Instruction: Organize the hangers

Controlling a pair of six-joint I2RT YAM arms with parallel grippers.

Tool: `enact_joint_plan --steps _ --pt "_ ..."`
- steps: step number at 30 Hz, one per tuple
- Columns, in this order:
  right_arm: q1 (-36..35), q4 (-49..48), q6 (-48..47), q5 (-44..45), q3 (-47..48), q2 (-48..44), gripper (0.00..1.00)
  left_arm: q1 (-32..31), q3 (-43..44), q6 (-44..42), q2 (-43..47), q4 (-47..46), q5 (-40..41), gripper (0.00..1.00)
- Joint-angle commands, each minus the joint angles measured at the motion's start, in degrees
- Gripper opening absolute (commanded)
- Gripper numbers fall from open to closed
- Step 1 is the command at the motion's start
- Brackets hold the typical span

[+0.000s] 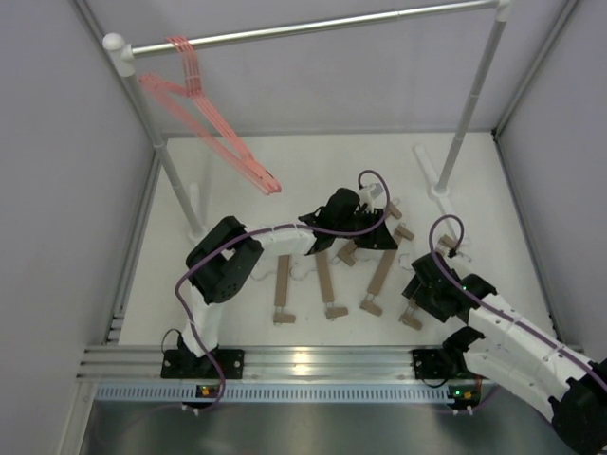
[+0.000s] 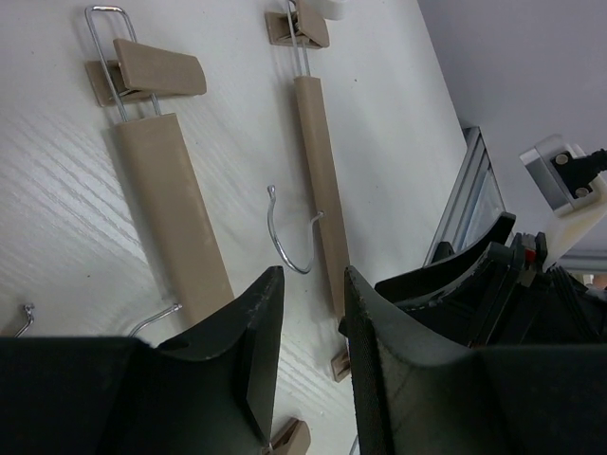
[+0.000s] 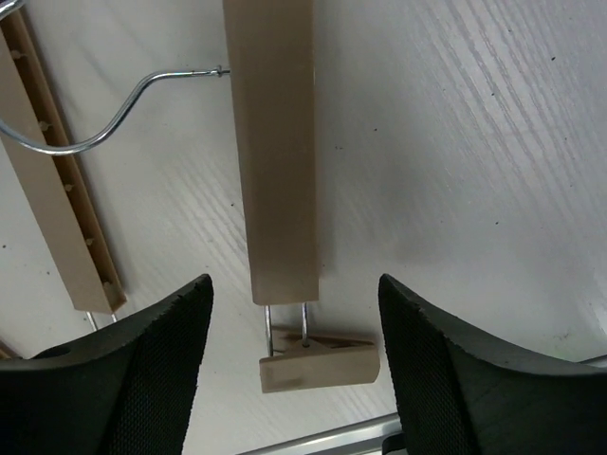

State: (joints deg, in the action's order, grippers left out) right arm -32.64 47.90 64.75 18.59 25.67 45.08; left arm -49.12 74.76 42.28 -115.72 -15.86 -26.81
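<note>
Several pink wire hangers (image 1: 194, 95) hang on the silver rail (image 1: 313, 27) at the upper left. Several tan wooden bar hangers (image 1: 327, 282) lie scattered on the white table. My left gripper (image 1: 368, 220) hovers over the back ones. Its jaws (image 2: 313, 280) stand partly open, and only table and a clip end show between them. Two wooden hangers (image 2: 175, 209) (image 2: 322, 180) lie just ahead of it. My right gripper (image 3: 294, 284) is open, low over the clip end (image 3: 318, 360) of a wooden hanger bar (image 3: 275, 152), with a finger on either side and neither touching it.
White posts (image 1: 465, 114) hold up the rail, their feet on the table at back left and back right. An aluminium frame rail (image 1: 303, 360) runs along the near edge. Grey walls close in both sides. Another wooden hanger (image 3: 57, 227) lies left of my right gripper.
</note>
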Motion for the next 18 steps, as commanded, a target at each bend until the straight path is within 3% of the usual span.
enact_joint_plan --steps 1,8,17,18 --pt "-1.02 -5.44 2.3 2.42 -0.97 1.41 0.67 0.08 1.53 0.79 -0.21 -4.01 -1.49 0.36" --pt "-0.93 -10.1 2.75 3.38 -3.08 4.05 0.51 0.17 -1.98 0.61 1.72 -4.27 -0.88 0.36" --pt "-0.93 -11.42 1.78 4.35 -1.94 7.03 0.44 0.17 -6.81 1.31 7.26 -4.18 0.0 0.35" --pt "-0.93 -11.42 1.35 4.35 -1.68 7.39 0.37 0.17 -7.08 0.96 7.87 -3.57 0.26 0.35"
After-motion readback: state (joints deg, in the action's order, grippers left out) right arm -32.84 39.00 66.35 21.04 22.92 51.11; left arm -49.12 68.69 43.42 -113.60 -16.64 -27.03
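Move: From the right hand, the rightmost brown clip hanger has its middle about 6 cm ahead, 3 cm to the right and 3 cm below, its near end sitting beneath the open fingers. The next brown hanger lies about 9 cm ahead and 8 cm to the left; the diagonal one is some 18 cm ahead and 12 cm left, all flat on the table. For the empty left hand, that rightmost hanger is roughly 7 cm back, 9 cm right and 10 cm below. Sinking about 2 cm at first, the right hand then slides level forward some 1.5 cm up along the near end of the rightmost hanger's board, while its fingers keep closing to about half their earlier gap and come against the board's two sides just beyond the near clip. The left hand, empty and part-closed, eases down, left and back by about 3 cm altogether, away from the right hand's hanger. ##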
